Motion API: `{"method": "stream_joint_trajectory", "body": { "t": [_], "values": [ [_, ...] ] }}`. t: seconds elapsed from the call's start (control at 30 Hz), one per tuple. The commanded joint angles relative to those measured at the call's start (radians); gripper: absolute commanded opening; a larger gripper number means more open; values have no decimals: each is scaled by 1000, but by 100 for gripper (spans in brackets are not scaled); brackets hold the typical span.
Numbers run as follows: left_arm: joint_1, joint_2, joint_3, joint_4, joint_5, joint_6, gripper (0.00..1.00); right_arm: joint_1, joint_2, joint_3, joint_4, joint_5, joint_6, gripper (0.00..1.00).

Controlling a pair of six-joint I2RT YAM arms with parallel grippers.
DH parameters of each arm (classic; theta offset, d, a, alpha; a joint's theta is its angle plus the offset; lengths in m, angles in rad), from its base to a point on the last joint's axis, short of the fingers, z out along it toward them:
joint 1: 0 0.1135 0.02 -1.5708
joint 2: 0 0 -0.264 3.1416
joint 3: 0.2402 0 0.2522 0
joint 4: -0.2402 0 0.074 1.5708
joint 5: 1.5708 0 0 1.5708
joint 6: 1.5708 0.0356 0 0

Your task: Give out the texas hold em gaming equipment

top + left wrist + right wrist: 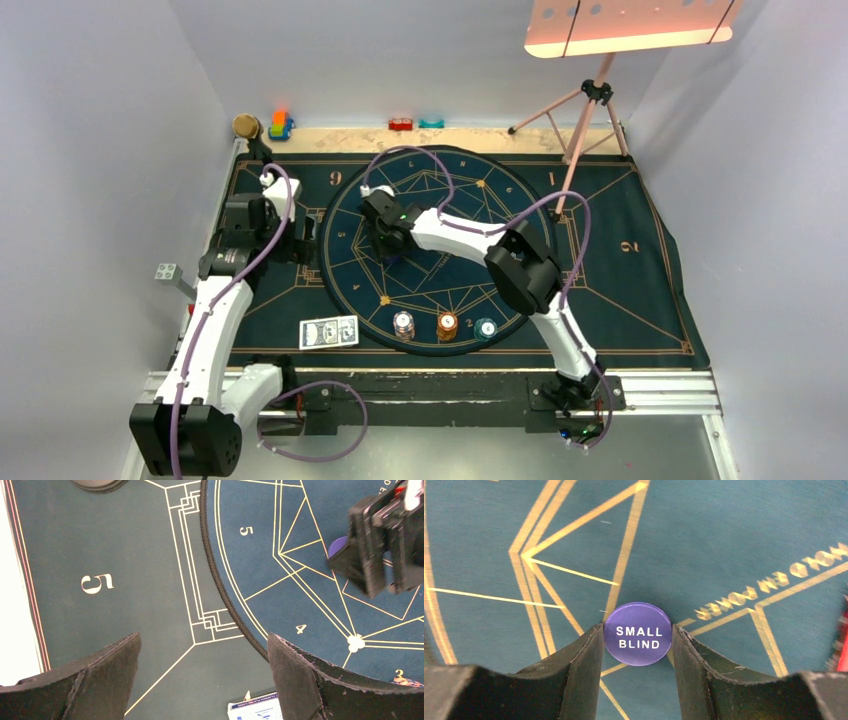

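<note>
A purple disc [638, 634] marked SMALL BLIND is held above the round blue mat [470, 190]. My right gripper [637, 628] has closed on it, and both fingertips touch its edges. The left wrist view shows that gripper [370, 555] from the side, with the disc [339, 545] peeking out beneath it. My left gripper [204, 637] hangs wide open over the dark mat near the number 5, holding nothing. Blue-and-white playing cards [329, 332] lie at the front left; the cards [255, 707] also show just below the left fingers. White [403, 325], orange-brown [447, 325] and teal [485, 327] chip stacks stand in a row at the front.
A gold-headed microphone [245, 125] and toy blocks [280, 125] stand at the back left. Red [401, 124] and teal [431, 123] blocks sit along the back edge. A pink tripod stand [590, 110] rises at the back right, one leg over the mat.
</note>
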Motion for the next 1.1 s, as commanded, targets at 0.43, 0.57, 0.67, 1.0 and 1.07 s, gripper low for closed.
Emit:
{"method": "stream_joint_trajectory", "body": {
  "t": [0.43, 0.57, 0.67, 1.0, 1.07],
  "values": [
    [7, -33, -7, 28, 57, -32, 100, 108, 278, 460, 42, -384, 145, 40],
    [7, -47, -10, 28, 71, -34, 100, 108, 289, 453, 89, -459, 184, 47],
    [7, -58, -13, 28, 87, -33, 100, 93, 238, 395, 91, -438, 174, 63],
    [7, -48, -9, 24, 104, -30, 100, -84, -257, -125, 166, -260, 112, 86],
    [7, -48, -10, 23, 111, -28, 100, -114, -314, -174, 90, -145, 105, 85]
  ]
}}
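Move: The right hand already holds the small blind button between its fingers at table level; its destination on the round mat's left rim lies about 16 cm left and 4 cm back. The cash-printed deck is some 15 cm left and 19 cm back, the orange button 14 cm right and 1 cm ahead. From the left hand, the small blind button lies roughly 21 cm right, 6 cm ahead and 14 cm below. Right hand slides the small blind button about 16 cm left, slightly back, opens, then withdraws right and up. ##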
